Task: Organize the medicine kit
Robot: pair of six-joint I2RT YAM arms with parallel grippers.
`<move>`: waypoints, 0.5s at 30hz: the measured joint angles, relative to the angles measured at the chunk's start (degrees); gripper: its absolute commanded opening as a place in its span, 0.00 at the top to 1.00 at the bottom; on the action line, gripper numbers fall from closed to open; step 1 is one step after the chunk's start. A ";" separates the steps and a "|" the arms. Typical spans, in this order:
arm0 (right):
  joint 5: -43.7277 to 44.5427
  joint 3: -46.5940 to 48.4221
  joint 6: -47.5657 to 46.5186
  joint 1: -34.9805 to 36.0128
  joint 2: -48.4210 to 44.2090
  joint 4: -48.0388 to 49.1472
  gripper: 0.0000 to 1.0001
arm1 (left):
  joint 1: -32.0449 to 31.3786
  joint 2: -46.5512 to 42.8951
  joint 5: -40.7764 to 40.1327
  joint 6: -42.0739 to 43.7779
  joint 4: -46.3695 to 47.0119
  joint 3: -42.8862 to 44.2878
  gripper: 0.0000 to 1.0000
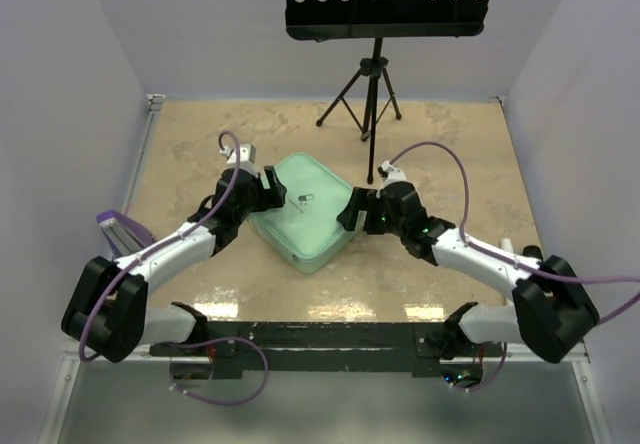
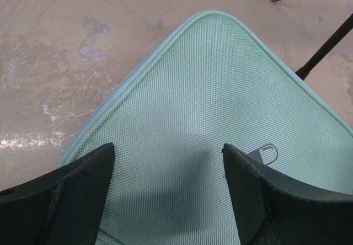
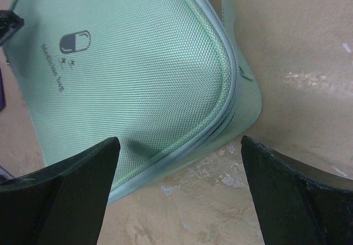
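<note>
The medicine kit is a mint-green case with a woven surface and a zip round its edge. It lies closed on the tan table, a small dark pill logo on its lid. My left gripper hovers over the kit's left part, open, with only lid fabric between its fingers. My right gripper is at the kit's right corner, open. In the right wrist view it straddles the zipped edge and bare table, holding nothing.
A black music stand on a tripod stands just behind the kit; one leg runs close to the kit's far side. A purple holder lies at the table's left edge. White walls enclose the table on three sides.
</note>
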 measured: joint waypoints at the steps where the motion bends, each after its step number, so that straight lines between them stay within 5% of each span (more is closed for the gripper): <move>1: -0.61 -0.07 0.20 0.00 1.57 0.74 0.04 | 0.11 -0.13 0.35 -0.46 0.68 -0.46 0.21; 15: -6.12 8.90 -1.11 -2.71 19.08 7.98 0.06 | 0.48 -13.18 2.99 -9.81 10.19 -16.52 0.39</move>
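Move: The closed medicine bag lies between the hands, set askew. Its middle is about 6 cm to the right of the left hand, 4 cm back and 5 cm lower; from the right hand it is roughly 10 cm left, 1 cm ahead and 5 cm below. The near foot of the music stand is some 8 cm ahead of the right hand, 3 cm to its right and about 9 cm lower. The medicine bag's right corner is straddled by the right hand's wide-open fingers, which sink nearly 4 cm, one against the lid and one at the side wall, then push forward about 5 cm and somewhat left. Meanwhile the left hand draws back about 4 cm over the lid's left part, rolling its left side down some 15 degrees and partly closing without gripping. ##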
